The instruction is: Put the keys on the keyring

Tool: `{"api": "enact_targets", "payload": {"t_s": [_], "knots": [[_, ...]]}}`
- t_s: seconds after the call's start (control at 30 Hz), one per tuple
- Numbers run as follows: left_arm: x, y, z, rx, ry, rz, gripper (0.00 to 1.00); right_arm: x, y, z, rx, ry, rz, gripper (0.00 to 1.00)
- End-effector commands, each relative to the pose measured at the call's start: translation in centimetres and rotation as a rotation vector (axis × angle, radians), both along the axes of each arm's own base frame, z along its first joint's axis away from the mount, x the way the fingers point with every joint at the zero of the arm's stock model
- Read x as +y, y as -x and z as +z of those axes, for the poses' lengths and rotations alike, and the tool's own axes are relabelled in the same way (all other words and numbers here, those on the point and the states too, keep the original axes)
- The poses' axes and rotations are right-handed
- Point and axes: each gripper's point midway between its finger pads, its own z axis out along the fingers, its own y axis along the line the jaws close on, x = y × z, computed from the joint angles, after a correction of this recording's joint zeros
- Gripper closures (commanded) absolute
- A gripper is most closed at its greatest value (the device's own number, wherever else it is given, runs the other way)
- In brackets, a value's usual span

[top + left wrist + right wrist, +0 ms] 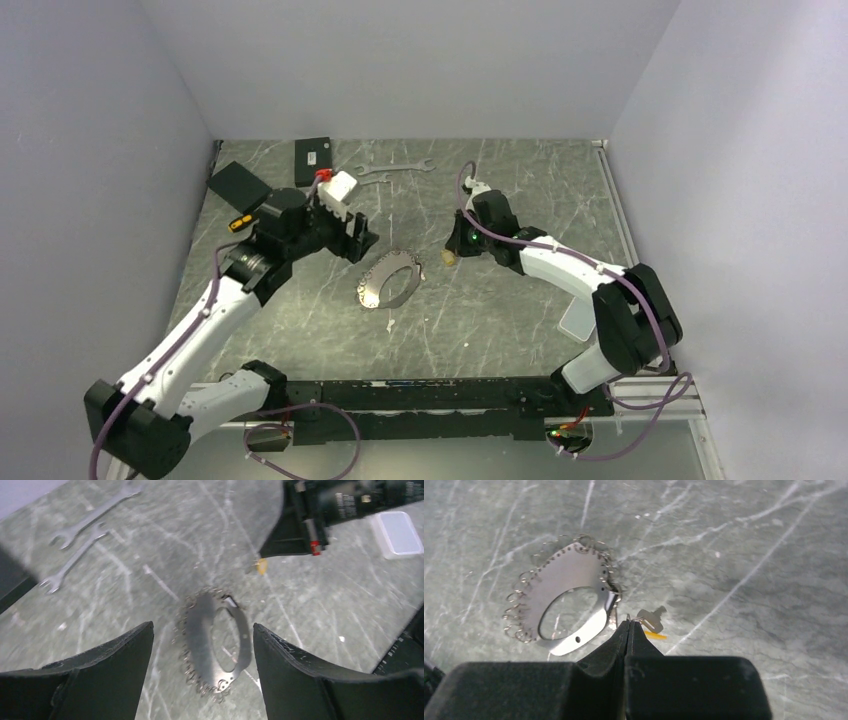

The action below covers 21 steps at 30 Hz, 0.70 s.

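The keyring (388, 280) is a flat silvery oval loop with small wire rings along its rim, lying mid-table. In the left wrist view it (200, 630) lies below and between my left gripper's fingers. My left gripper (363, 243) (202, 627) is open and empty, hovering just back-left of the ring. My right gripper (452, 250) (628, 622) is shut, pinching the tiny wire loop of a small key (651, 620) with a brass-yellow part (655, 635), just right of the keyring (559, 582). The key shows as a yellow speck (449, 258) (261, 566). No other keys are in view.
Two long silver wrenches (395, 168) (90, 522) lie at the back. Two black boxes (312, 160) (238, 185) and a yellow-handled tool (238, 223) are back left. A clear plastic container (577, 320) (397, 532) sits beside the right arm.
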Motion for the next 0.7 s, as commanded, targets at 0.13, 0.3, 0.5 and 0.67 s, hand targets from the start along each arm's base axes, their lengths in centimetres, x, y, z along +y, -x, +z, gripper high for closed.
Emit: {"api": "enact_targets", "payload": {"t_s": [0.13, 0.3, 0.5, 0.67], "knots": [[-5.6, 1.7, 1.9, -0.016, 0.072, -0.417, 0.34, 4.7, 1.5, 6.7, -0.163, -0.240, 0.266, 1.00], [-5.0, 1.7, 0.3, -0.051, 0.073, -0.375, 0.36, 5.4, 2.5, 8.8, -0.199, -0.313, 0.312, 1.00], [-4.8, 3.5, -0.7, -0.345, 0.077, -0.459, 0.48, 7.4, 4.1, 10.8, -0.203, -0.353, 0.400, 1.00], [-4.7, 6.0, -2.2, -0.553, -0.056, -0.609, 0.46, 9.1, 4.7, 11.8, -0.215, -0.309, 0.407, 1.00]]}}
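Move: The keyring, the flat metal plate rimmed with rings, lies about 10 cm left, 3 cm back and 9 cm below the right hand, which already holds the keys. From the left hand it is about 5 cm right, 2 cm ahead and 25 cm below. The small wrench lies some 22 cm farther out than the keyring and 6 cm left of it; the large wrench some 26 cm beyond it, 1 cm right. Right hand lifts the keys 8 cm, leftward over the keyring; left sinks 6 cm and back, fingers narrowing. ##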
